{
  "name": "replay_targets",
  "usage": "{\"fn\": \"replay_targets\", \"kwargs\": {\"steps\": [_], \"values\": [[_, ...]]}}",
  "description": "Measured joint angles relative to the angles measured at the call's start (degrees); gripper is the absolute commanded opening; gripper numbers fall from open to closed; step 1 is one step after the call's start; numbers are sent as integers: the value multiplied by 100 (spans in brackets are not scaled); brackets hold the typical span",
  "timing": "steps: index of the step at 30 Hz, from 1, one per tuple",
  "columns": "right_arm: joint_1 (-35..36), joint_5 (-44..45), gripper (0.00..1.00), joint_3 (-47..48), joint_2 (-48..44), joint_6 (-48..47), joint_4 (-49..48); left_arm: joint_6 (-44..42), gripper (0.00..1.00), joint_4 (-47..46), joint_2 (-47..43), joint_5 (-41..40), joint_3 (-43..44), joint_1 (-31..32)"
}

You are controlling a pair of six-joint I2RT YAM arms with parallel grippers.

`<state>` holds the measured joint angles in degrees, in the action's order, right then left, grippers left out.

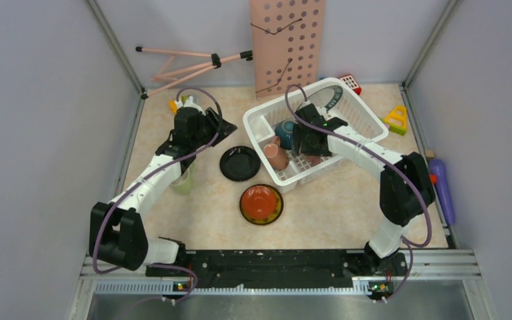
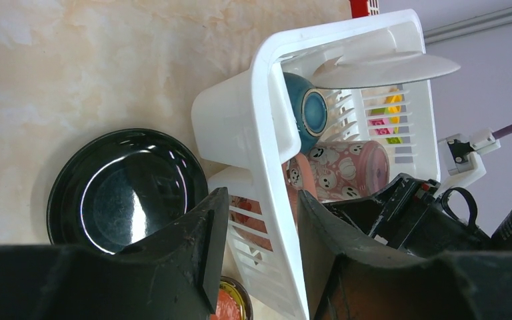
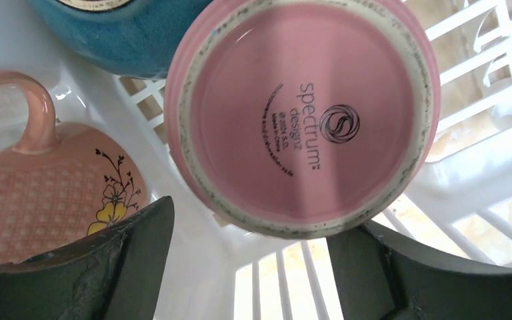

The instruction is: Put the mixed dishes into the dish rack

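The white dish rack (image 1: 353,113) stands right of centre. It holds an upright white plate (image 1: 330,97), a teal bowl (image 1: 284,130), a peach flowered mug (image 3: 47,180) and a pink cup (image 3: 303,113) standing upside down. My right gripper (image 3: 257,220) is inside the rack, open, with the pink cup's base just beyond its fingertips. My left gripper (image 2: 261,200) hovers left of the rack, open, holding nothing. A black plate (image 1: 240,163) and a red plate with a yellowish rim (image 1: 261,204) lie on the table. A light green mug (image 1: 183,181) stands under my left arm.
A pink perforated board (image 1: 287,43) and a folded tripod (image 1: 187,63) lean at the back wall. Toy blocks (image 1: 397,119) and a purple object (image 1: 443,187) lie right of the rack. Another block (image 1: 173,104) sits behind my left arm.
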<state>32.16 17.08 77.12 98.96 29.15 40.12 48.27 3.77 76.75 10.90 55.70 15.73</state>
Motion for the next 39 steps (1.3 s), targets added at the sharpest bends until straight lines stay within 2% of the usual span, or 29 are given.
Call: {"fn": "replay_targets", "kwargs": {"steps": [5,10,15,21,28,33,39], "values": [[0,-111,85,-111,-151,188,-109,0,47,4,-15,-2,0,0],[0,-164,98,0,-479,284,44,-2,47,9,-87,-2,-2,0],[-7,192,99,636,-496,291,424,-2,47,7,-149,-7,-4,0],[-356,240,98,927,-470,-37,332,-15,48,11,-162,-4,-13,0],[-1255,-345,99,916,-188,-470,-411,-153,49,199,-404,-313,-212,0],[-1311,-953,99,835,90,-691,-894,-284,49,535,-1067,-791,-481,-31],[-1322,-1797,98,304,157,-660,-1414,-452,50,944,-1906,-1272,-529,-44]]}}
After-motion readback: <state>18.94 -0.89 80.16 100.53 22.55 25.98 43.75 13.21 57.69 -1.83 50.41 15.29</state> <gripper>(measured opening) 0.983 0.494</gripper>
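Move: The ghost-patterned mug, base up in the rack, has its middle about 4 cm ahead of the empty right hand, 1 cm to its right and 1 cm lower. From that hand the teal bowl is some 8 cm ahead and 7 cm left, the peach mug about 1 cm ahead and 11 cm left, and the standing plate roughly 15 cm straight ahead. From the left hand the ghost mug lies about 25 cm right, level fore and aft, 12 cm lower. Upward first, the right hand lifts about 8 cm off the ghost mug, its half-spread fingers opening fully, then swings forward and right over the mug. It sinks some 5 cm and comes back left just beyond the mug, the wrist rolling about 15 degrees, left side up. The empty left hand draws back, left and up, away from the rack, late on. ##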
